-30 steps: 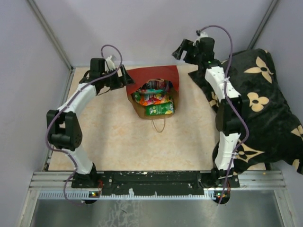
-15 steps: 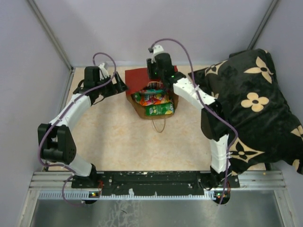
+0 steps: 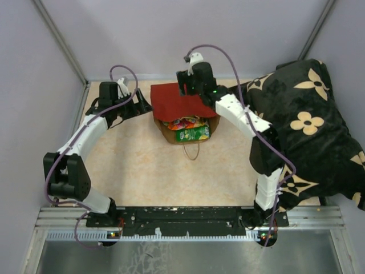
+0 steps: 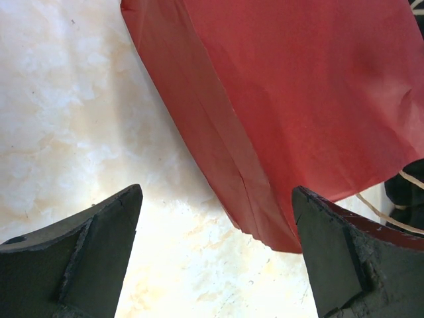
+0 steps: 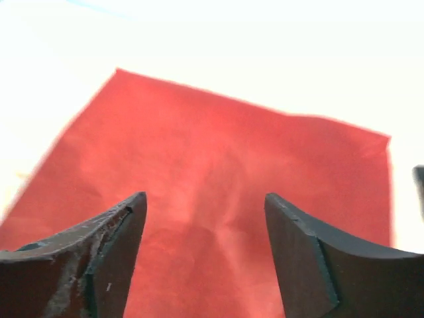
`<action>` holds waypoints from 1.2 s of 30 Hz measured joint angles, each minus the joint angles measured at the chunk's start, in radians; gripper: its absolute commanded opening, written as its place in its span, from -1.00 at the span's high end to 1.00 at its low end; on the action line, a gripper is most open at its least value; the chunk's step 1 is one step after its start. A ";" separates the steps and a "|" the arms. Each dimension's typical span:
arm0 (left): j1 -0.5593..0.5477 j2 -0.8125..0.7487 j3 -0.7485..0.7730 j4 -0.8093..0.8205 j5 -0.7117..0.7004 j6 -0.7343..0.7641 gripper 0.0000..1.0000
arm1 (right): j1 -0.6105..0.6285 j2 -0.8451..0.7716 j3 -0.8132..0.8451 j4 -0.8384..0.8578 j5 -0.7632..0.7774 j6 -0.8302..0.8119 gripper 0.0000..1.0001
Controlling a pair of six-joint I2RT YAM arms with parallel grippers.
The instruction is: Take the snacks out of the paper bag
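The paper bag (image 3: 178, 101) lies on its side in the top view, red outside up, brown mouth toward the arms. Snacks show in the mouth: a green packet (image 3: 193, 133) and an orange and yellow one (image 3: 182, 122); others are hidden under the red paper. My right gripper (image 3: 183, 91) hovers over the bag's red panel (image 5: 218, 152), open, with only red paper showing between the fingers (image 5: 99, 258). My left gripper (image 3: 145, 104) stands open just left of the bag. In the left wrist view the bag's red corner (image 4: 265, 218) lies close to the right finger (image 4: 351, 252).
A black pillow with cream flowers (image 3: 311, 123) fills the right side beside the right arm. The bag's string handle (image 3: 191, 151) loops onto the marbled tabletop (image 3: 142, 165). Lilac walls close in at the back and the sides.
The right arm swung from the back right by the pillow to above the bag. The bag's red panel now covers more of the snacks. The left gripper shifted slightly left.
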 measured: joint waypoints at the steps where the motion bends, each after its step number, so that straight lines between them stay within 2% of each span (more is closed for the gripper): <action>1: 0.000 -0.006 0.000 -0.008 0.003 0.005 -0.99 | 0.000 -0.031 0.032 -0.014 0.002 -0.006 -0.73; 5: 0.000 -0.032 0.027 -0.062 0.013 0.039 -0.99 | -0.001 -0.240 0.028 -0.014 0.011 0.008 -0.79; 9: 0.000 -0.075 0.057 -0.106 0.016 0.087 -0.99 | 0.023 -0.642 -0.232 0.071 0.055 0.050 -0.81; 12: 0.000 -0.125 0.055 -0.133 0.017 0.117 -0.99 | 0.179 -0.935 -0.500 0.121 0.196 0.069 -0.81; 15: 0.000 -0.189 0.023 -0.142 0.016 0.134 -0.99 | 0.373 -1.046 -0.690 0.125 0.332 0.098 -0.81; 19: 0.000 -0.293 -0.090 -0.134 0.029 0.137 -0.99 | 0.548 -1.006 -0.921 0.048 0.479 0.154 -0.87; 23: 0.000 -0.362 -0.216 -0.129 0.026 0.142 -0.99 | 0.635 -0.991 -1.090 -0.012 0.530 0.198 -0.96; 29: 0.000 -0.373 -0.280 -0.154 -0.015 0.172 -0.99 | 0.598 -0.946 -1.117 0.031 0.558 0.245 -0.98; 36: 0.000 -0.373 -0.280 -0.154 -0.030 0.196 -0.99 | 0.413 -0.820 -1.113 0.095 0.436 0.268 -0.91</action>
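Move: The green snack packet in the bag's mouth lies roughly 17 cm back of the right hand, 3 cm to its right and 18 cm below. The red paper bag's middle is about 7 cm back, 1 cm to that hand's right and 13 cm below, and the handle loop is some 23 cm back, 3 cm to its right and 20 cm below. From the left hand the packet lies about 22 cm to the right, 7 cm back and 16 cm below. The right hand swings up over the red bag and back towards the robot by about 30 cm, opening its fingers wide as it leaves the far end, then drops well below its starting height and eases forward some 5 cm, a little to the right overall, to come up before the open mouth with the green packet. The left hand, still wide open, arcs up and back down while drawing about 10 cm back beside the bag, ending empty with bare table in front of its fingers. ##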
